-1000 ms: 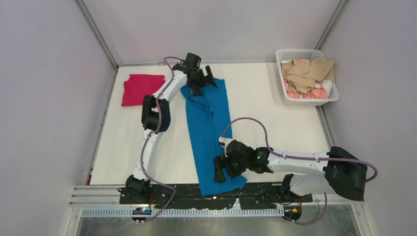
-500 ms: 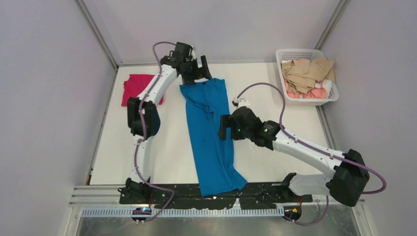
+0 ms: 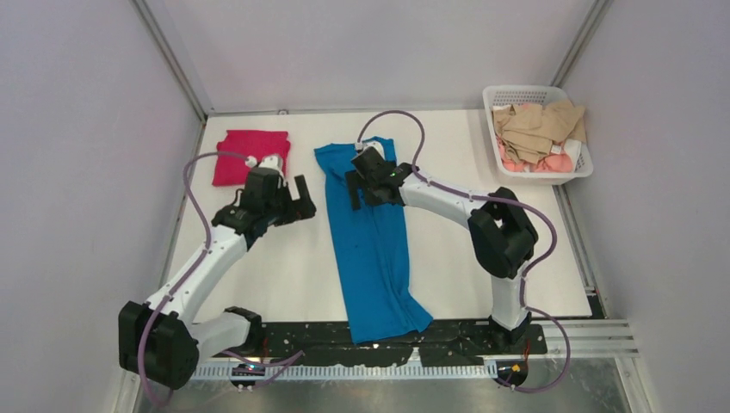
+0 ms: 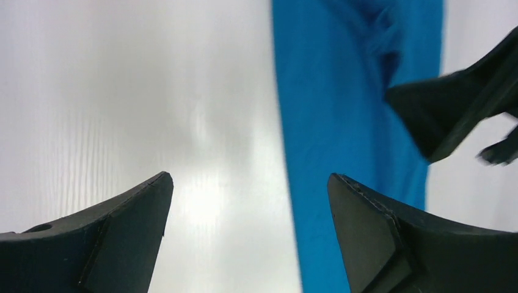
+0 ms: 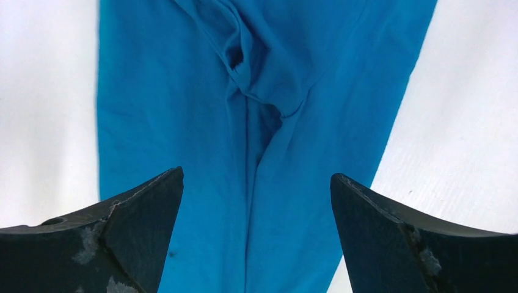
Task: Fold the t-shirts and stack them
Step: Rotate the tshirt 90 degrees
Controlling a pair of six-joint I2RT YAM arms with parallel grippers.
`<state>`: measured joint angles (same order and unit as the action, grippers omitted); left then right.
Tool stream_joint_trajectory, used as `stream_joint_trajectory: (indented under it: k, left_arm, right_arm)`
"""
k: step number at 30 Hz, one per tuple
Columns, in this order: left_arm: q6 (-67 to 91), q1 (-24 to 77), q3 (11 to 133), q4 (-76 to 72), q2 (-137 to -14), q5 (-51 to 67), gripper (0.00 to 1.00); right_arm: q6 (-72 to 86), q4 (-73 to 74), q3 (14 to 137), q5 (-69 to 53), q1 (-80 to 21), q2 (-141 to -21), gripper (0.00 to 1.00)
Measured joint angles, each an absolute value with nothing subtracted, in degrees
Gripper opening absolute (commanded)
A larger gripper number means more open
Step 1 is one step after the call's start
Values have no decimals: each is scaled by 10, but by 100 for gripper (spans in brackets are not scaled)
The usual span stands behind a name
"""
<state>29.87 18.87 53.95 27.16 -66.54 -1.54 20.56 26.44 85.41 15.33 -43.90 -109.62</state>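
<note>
The blue t-shirt [image 3: 372,249] lies down the middle of the table as a long narrow strip, creased along its length. The magenta-red t-shirt [image 3: 248,155] lies folded at the far left. My left gripper [image 3: 295,201] hovers open over bare table just left of the blue strip, between the two shirts. In the left wrist view the left gripper [image 4: 247,183] holds nothing, with the blue t-shirt [image 4: 354,122] to its right. My right gripper [image 3: 363,194] stands open above the strip's far part. The right gripper [image 5: 256,180] looks down on the blue t-shirt [image 5: 275,91].
A white basket [image 3: 525,89] of beige and pink clothes stands at the far right corner. Walls close in the table on three sides. One right-gripper finger [image 4: 452,116] shows in the left wrist view.
The left arm has pulled back from the blue shirt's far end to its left side. The right arm has swung from the near end up to the far part. Both stayed open.
</note>
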Motion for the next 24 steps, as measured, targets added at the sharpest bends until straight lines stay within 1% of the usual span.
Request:
stream_joint_trajectory:
  k: [3, 8, 13, 16, 19, 24]
  left_arm:
    - [314, 188, 435, 273, -620, -35, 100]
    - [344, 188, 357, 252, -558, -39, 100]
    - [363, 188, 334, 225, -540, -33, 99]
    - [371, 188, 334, 215, -540, -31, 100]
    - [373, 188, 334, 206, -540, -30, 100]
    - [373, 188, 334, 199, -543, -32, 99]
  right_arm:
    - [207, 285, 856, 156, -444, -1134, 95]
    - [213, 303, 863, 154, -460, -1186, 95]
    - [240, 302, 907, 142, -464, -1219, 95]
    - [259, 319, 955, 145, -464, -1252, 95]
    - [281, 357, 1028, 161, -464, -1295, 98]
    - [307, 411, 1162, 179, -460, -1372, 96]
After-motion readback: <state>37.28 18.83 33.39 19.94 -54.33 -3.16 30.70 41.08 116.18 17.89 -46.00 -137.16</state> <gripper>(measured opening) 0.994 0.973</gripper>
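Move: The blue t-shirt lies spread lengthwise under the open right hand, its middle about 10 cm back, level sideways and some 9 cm below. From that hand the folded red t-shirt is roughly 10 cm ahead and 27 cm to the left, and the near table edge, which the blue hem overhangs, about 29 cm back. From the left hand, the blue t-shirt's middle lies about 17 cm to the right, 4 cm back and 16 cm below. Open right fingertips come down about 8 cm, drawing slightly back, onto the crumpled upper half of the blue t-shirt. Pressing on the cloth unclosed, they then drag it forward and left, the hand travelling about 8 cm on that diagonal. The left hand, also wide open, sinks and draws back, then stays over bare table beside the shirt's left edge without touching. ##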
